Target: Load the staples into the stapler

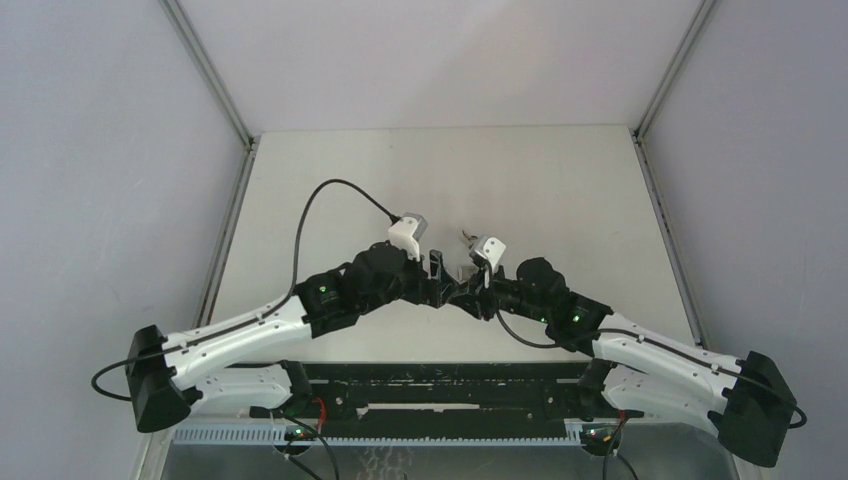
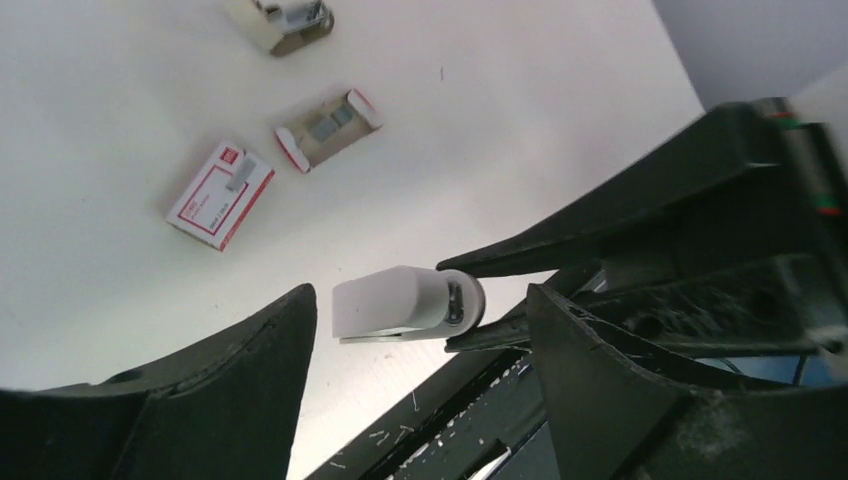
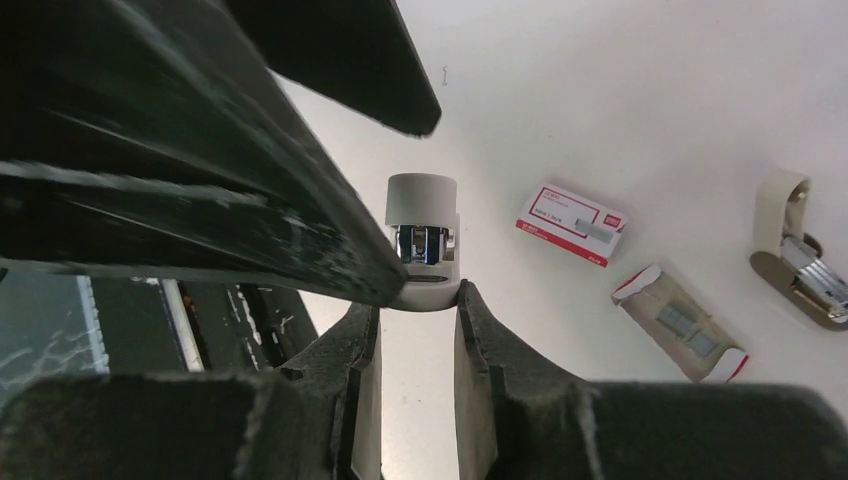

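Observation:
The small white stapler hangs above the table, its shiny metal inside facing the right wrist camera. My right gripper is shut on its near end. In the left wrist view the stapler lies between the fingers of my left gripper, which is open and not touching it. Grey staples lie in an opened cardboard tray. One more strip is pictured on the red-and-white box. From above, both grippers meet near the table's middle.
A beige piece with a shiny metal channel lies on the table beyond the tray, also at the top of the left wrist view. Loose staple bits litter the dark rail at the near edge. Grey walls enclose the table.

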Motion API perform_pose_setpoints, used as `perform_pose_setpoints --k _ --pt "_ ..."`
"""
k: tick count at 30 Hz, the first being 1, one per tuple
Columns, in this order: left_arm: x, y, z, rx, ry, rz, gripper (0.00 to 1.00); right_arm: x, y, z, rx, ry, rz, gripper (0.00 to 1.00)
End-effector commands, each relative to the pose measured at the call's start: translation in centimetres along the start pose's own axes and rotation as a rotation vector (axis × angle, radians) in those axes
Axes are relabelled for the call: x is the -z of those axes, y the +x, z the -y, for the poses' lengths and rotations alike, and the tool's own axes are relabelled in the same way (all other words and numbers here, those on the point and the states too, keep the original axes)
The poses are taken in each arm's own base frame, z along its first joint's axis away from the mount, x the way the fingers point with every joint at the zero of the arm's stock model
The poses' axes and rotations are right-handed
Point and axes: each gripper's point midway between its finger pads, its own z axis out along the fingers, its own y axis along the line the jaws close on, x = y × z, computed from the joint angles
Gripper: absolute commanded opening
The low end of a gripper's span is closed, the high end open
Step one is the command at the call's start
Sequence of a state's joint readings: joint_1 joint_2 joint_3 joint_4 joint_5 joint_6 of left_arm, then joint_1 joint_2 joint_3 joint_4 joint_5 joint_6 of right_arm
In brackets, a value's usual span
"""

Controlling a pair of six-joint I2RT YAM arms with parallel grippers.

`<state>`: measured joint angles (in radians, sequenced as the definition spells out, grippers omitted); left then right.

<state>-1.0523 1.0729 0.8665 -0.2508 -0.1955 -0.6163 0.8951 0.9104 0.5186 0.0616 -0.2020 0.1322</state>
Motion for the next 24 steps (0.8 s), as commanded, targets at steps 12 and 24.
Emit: perform_pose_setpoints --k 12,24 --pt "-1.2 0.0 -0.1 0.104 -0.029 -0.033 0.56 -0.1 -1.9 0.1 0.098 0.039 0.077 0.00" --pt "-0.8 0.1 -1.8 0.140 -0.057 -0.015 0.32 0.4 -1.4 -0.2 0.108 0.018 0.091 0.00"
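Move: The white stapler, still pinched in the right fingers about 2 cm left and 1 cm ahead of that hand's point, lies roughly 4 cm below the open left hand, 1 cm ahead and 1 cm to its right. From the left hand, the red-and-white staple box on the table is about 16 cm ahead, nearly in line, and the open tray 16 cm ahead and 8 cm right, both some 17 cm down. The left fingertips come around the far end of the white stapler from either side: the hand sinks about 3 cm over it, tipping slightly further down, then holds its place while the wide-open fingers close to about a third. The right hand keeps its pinch on the stapler's near end and stays almost still. ##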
